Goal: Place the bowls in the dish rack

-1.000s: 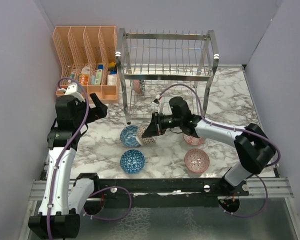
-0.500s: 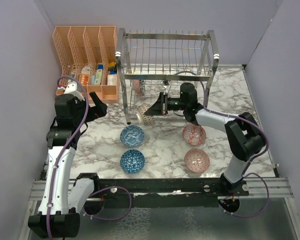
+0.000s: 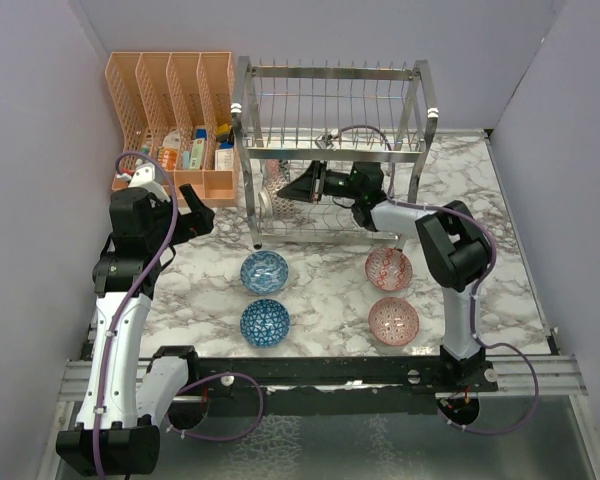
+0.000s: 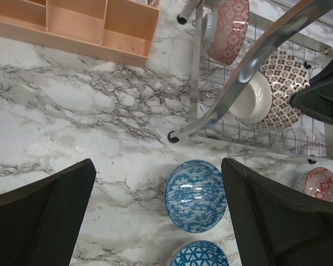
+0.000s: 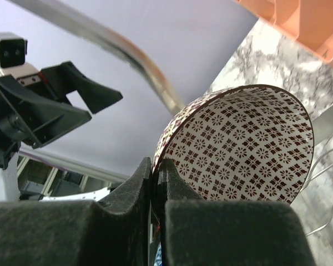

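Observation:
My right gripper (image 3: pixel 302 187) reaches into the lower tier of the dish rack (image 3: pixel 330 72), shut on the rim of the dark-and-white bowl (image 5: pixel 244 144). That bowl (image 4: pixel 277 91) is held on edge above the tines. A pink-red bowl (image 4: pixel 227 27) stands on edge further back in the same tier. On the table lie two blue bowls (image 3: pixel 264 271) (image 3: pixel 265 322) and two reddish patterned bowls (image 3: pixel 389 268) (image 3: pixel 393 320). My left gripper (image 4: pixel 158 164) hangs open above the marble, left of the rack, holding nothing, with the nearer blue bowl (image 4: pixel 195 195) off to its right.
An orange mesh organizer (image 3: pixel 170 120) with small packets stands at the back left, a little off the rack's left side. Purple walls close in the table on the left, back and right. The rack's front left leg (image 4: pixel 180 133) stands near the blue bowls.
My right arm has lifted the dark-and-white bowl from beside the blue bowl and carried it back into the rack's lower tier. The left arm has stayed put.

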Controlling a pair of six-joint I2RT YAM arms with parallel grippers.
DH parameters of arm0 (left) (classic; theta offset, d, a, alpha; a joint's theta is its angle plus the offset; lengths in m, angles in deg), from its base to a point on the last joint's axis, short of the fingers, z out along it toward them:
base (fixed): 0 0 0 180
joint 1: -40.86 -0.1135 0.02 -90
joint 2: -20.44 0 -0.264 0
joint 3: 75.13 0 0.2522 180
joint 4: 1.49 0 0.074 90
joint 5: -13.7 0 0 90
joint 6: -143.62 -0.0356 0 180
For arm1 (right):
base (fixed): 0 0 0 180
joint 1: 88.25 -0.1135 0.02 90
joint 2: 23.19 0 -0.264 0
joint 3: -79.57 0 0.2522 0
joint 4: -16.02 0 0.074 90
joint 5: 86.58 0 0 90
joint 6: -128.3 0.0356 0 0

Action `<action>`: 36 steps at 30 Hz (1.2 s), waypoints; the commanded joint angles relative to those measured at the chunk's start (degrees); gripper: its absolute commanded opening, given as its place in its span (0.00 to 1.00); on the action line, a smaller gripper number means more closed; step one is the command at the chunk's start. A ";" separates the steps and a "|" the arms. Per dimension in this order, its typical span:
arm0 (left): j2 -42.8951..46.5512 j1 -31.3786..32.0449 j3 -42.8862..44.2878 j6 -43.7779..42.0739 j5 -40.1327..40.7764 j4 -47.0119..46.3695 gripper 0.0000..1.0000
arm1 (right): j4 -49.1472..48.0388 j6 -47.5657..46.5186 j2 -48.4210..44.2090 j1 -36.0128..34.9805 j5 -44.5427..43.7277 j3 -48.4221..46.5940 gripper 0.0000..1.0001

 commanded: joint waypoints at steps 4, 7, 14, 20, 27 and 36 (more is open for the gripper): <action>0.59 -0.17 2.14 -1.34 -0.14 0.56 0.99 | -6.36 -1.42 2.68 1.43 -7.33 -7.76 0.01; 0.86 -0.17 1.73 -1.28 -0.15 0.44 0.99 | -5.58 -4.18 2.27 1.72 -11.99 -6.69 0.01; 0.29 -0.17 1.27 -1.42 -0.19 0.53 0.99 | -16.67 0.48 5.32 2.67 -19.97 -4.07 0.01; 0.22 -0.17 1.49 -1.47 0.00 0.52 0.99 | -18.63 1.77 7.16 3.28 -25.52 -3.56 0.01; -0.40 -0.15 0.93 -1.42 -0.17 -0.01 0.99 | -22.39 4.44 9.73 4.60 -29.47 -2.88 0.01; -0.90 -0.17 0.15 -1.39 -0.06 -0.54 0.99 | -25.86 10.07 14.92 5.69 -30.48 -5.38 0.01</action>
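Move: The brown-patterned bowl is already pinched by its rim in my right hand. The slot I'm taking it to, on the dish rack's lower tier, lies about 16 cm ahead, 1 cm right and 8 cm below. The red bowl already racked stands some 5 cm left of that slot; the upper blue bowl on the table is roughly 9 cm back, 5 cm left and 15 cm down. From my left hand the slot is around 24 cm ahead, 17 cm right and 13 cm lower. I keep the rim pinched and carry the brown-patterned bowl about 13 cm forward, deeper under the rack's upper tier, bearing some 5 cm right as I go. My right wrist turns about 30 degrees clockwise; the hand first rises about 2 cm, then sinks about 4 cm towards the slot beside the racked red bowl. ##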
